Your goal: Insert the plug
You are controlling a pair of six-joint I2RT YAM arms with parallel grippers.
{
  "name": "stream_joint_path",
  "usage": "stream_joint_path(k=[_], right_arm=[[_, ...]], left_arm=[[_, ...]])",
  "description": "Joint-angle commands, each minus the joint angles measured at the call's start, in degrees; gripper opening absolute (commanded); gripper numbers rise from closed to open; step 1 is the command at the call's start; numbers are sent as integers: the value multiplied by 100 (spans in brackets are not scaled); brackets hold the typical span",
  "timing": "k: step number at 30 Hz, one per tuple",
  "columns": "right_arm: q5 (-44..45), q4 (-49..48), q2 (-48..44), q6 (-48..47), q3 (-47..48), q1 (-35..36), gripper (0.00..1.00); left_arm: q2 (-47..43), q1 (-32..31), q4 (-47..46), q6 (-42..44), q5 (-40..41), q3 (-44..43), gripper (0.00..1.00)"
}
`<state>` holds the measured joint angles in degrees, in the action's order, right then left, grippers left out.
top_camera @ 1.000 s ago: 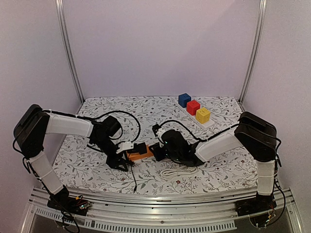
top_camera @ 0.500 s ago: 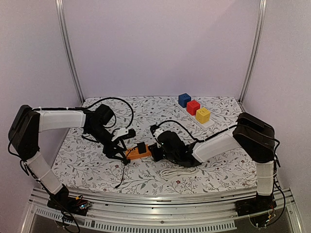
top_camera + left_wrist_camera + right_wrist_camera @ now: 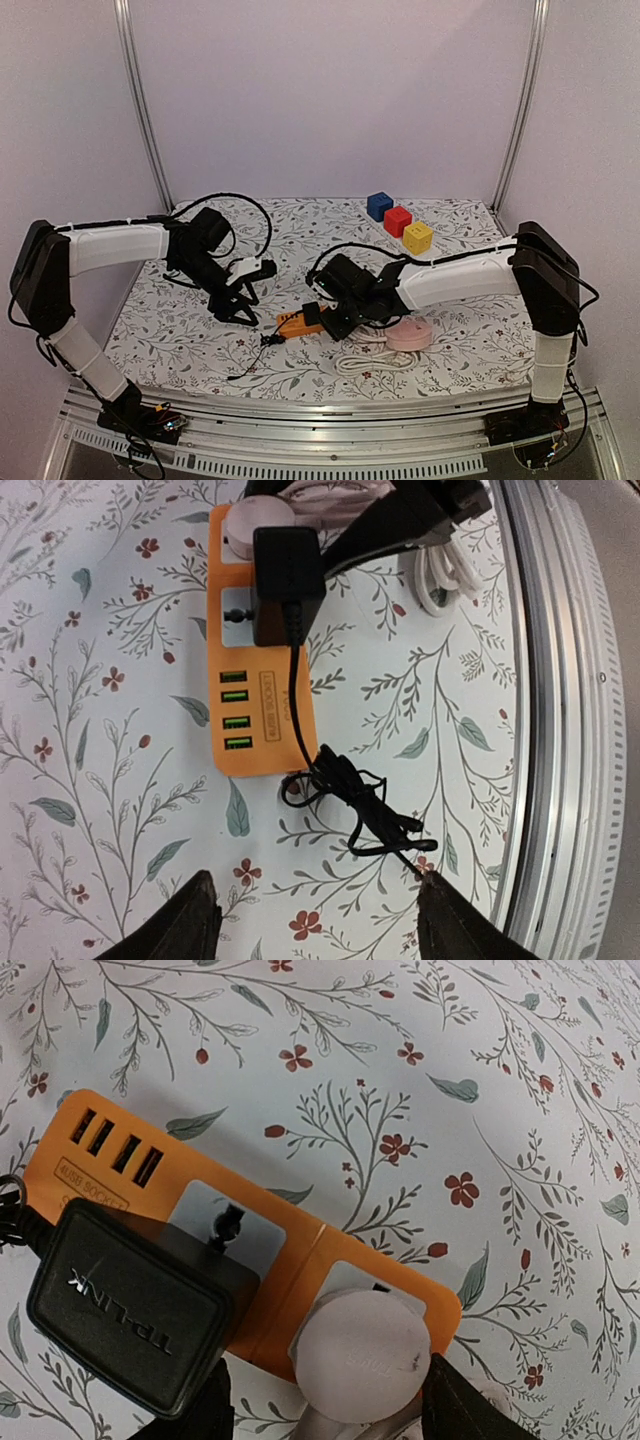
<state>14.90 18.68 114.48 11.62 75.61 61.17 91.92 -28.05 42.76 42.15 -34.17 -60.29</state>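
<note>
An orange power strip (image 3: 300,322) (image 3: 250,705) (image 3: 300,1250) lies on the flowered mat between the arms. A black adapter (image 3: 288,580) (image 3: 125,1315) sits in one of its sockets. A pale round plug (image 3: 365,1355) (image 3: 260,528) sits over the end socket. My right gripper (image 3: 325,1385) (image 3: 337,318) is open astride this plug, the left finger well clear of it. My left gripper (image 3: 315,880) (image 3: 245,298) is open and empty, left of the strip. The adapter's black cord (image 3: 360,805) (image 3: 262,345) lies tangled on the mat in front of it.
A white cable coil (image 3: 365,358) (image 3: 440,575) and a pink round disc (image 3: 408,335) lie right of the strip. Blue (image 3: 379,206), red (image 3: 398,221) and yellow (image 3: 418,237) blocks stand at the back right. The metal front rail (image 3: 570,730) runs close by.
My right gripper has opened off the pale plug. The left arm has risen, still left of the strip. The strip has shifted slightly right, and the pink disc now shows.
</note>
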Motion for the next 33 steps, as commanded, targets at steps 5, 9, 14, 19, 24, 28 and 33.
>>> stream_joint_path(k=[5,9,14,19,24,28,33], right_arm=[[-769,1302,-760,-335,122,-221,66],[-1237,1145,-1185,-463,105,-361,66],[-1426,1130,-1694,-145,89,-811,53],[-1107,1592,-1633,195,545,-952,35],[-1181,1664,-1321,220,586,-949,31],[-1668,975,-1094,450,62,-940,30],[-2156,225,-278,864,-472,-875,29]], left_arm=[[-349,19,142,6,51,-109,68],[-329,13,149,-10,41,-168,68],[-323,6,156,-30,56,-193,68],[-322,10,162,-70,100,-196,68],[-358,10,155,-82,121,-135,68],[-325,10,163,-92,150,-122,68],[-306,10,162,-111,131,-125,68]])
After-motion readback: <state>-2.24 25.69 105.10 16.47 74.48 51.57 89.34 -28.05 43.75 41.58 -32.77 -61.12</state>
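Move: The pink plug, already in the orange strip's end socket, lies about 3 cm ahead of the right hand, 3 cm to its left and 1 cm lower. The black adapter stands some 4 cm to the left of the plug and 2 cm nearer; the pink cable loops are roughly 6 cm right of this hand, 1 cm ahead and 4 cm lower, with the pink socket block about 16 cm right, level. From the left hand, the plug lies about 20 cm right, 4 cm ahead and 6 cm lower. The right hand, already open and backing off from the pink plug, draws a little farther back and right, then climbs some 12 cm clear of the orange strip, swinging right and then forward as its fingers narrow to about half their gap. From the top it comes down again by about 8 cm with the fingers tipping steeper, ending over the pink cable loops just right of the plug, still descending, while the empty left hand rises a centimetre or two and hovers open. ##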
